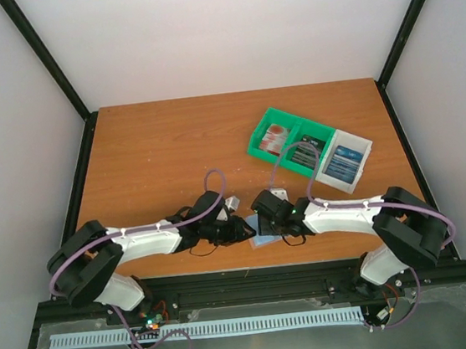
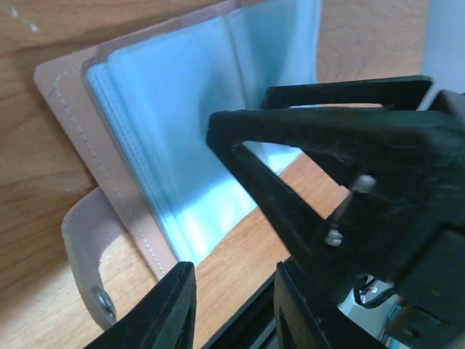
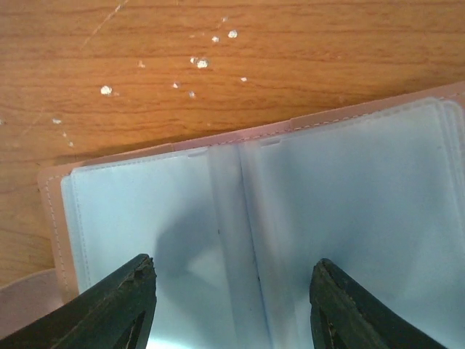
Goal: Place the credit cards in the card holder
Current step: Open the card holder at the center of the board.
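The card holder (image 1: pixel 264 238) lies open near the table's front edge, between both grippers. Its tan-pink cover (image 2: pixel 69 123) and grey-blue clear sleeves (image 2: pixel 182 109) fill most of the right wrist view. My left gripper (image 2: pixel 234 270) hangs open just past the holder's near corner, with only bare wood between its fingers. My right gripper (image 3: pixel 232 262) is open above the holder (image 3: pixel 349 203), its fingers straddling the centre fold and touching nothing. The credit cards sit in a tray at the back right: red-and-white (image 1: pixel 277 137), dark (image 1: pixel 304 154) and blue (image 1: pixel 344 162).
The green tray (image 1: pixel 252 148) with its white end section (image 1: pixel 365 144) stands at an angle at the back right. The holder's snap strap (image 2: pixel 91 240) sticks out on the wood. The right gripper's black body (image 2: pixel 378 160) looms close in the left wrist view.
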`<act>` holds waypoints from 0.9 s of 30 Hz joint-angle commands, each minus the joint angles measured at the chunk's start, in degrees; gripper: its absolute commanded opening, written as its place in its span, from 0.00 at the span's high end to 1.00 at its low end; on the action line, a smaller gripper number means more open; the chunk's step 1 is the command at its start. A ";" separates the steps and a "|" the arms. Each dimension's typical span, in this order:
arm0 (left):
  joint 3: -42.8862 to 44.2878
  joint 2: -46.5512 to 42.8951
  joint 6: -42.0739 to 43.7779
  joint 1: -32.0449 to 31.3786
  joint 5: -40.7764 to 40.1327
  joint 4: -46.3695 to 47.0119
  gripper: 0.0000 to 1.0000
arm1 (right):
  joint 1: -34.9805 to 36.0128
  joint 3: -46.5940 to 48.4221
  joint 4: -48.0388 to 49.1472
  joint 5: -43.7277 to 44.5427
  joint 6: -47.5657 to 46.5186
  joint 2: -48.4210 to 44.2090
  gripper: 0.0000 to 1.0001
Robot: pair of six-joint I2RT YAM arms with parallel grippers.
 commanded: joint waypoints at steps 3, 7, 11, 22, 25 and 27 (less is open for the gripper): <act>0.62 3.78 -1.56 -0.74 -1.97 1.83 0.69 | 0.10 -3.86 -0.11 -3.33 9.16 -1.90 0.42; 0.73 5.86 -1.25 -0.73 -7.06 -2.07 0.71 | -0.22 -4.64 -0.56 -2.95 9.45 -5.62 0.42; 1.46 7.76 -0.39 -0.73 -10.19 -4.88 0.72 | -1.79 -3.35 -2.84 -3.43 6.43 -8.72 0.42; 4.71 6.17 2.54 -0.58 -14.01 -9.71 0.72 | -7.88 4.97 -11.56 -4.95 -7.93 -13.74 0.41; 5.74 5.10 4.37 -0.03 -14.76 -11.59 0.72 | -13.28 9.81 -14.20 -5.94 -15.97 -14.15 0.41; 6.53 4.80 6.45 0.52 -14.82 -12.47 0.71 | -17.93 14.45 -16.17 -7.25 -21.78 -12.97 0.42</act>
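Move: The open card holder's middle lies about 5 cm right of the left hand, 2 cm ahead and 5 cm below; its strap is some 3 cm left, 2 cm ahead and 5 cm down. From the right hand, low over the fold, that middle is only about 1 cm back, right and below. The green tray stands some 22 cm ahead and 10 cm right of the right hand, the white tray 16 cm ahead and 24 cm right, both 1 cm lower. Lower the left gripper about 4 cm onto the holder's left edge, then ease it a little left and forward over the strap, levelling its roll slightly, fingers still partly open. Draw the right gripper slightly back and right at first, still low over the pockets, then lift it clear, about 8 cm up with a sweep forward and right towards the trays, fingers kept open. ##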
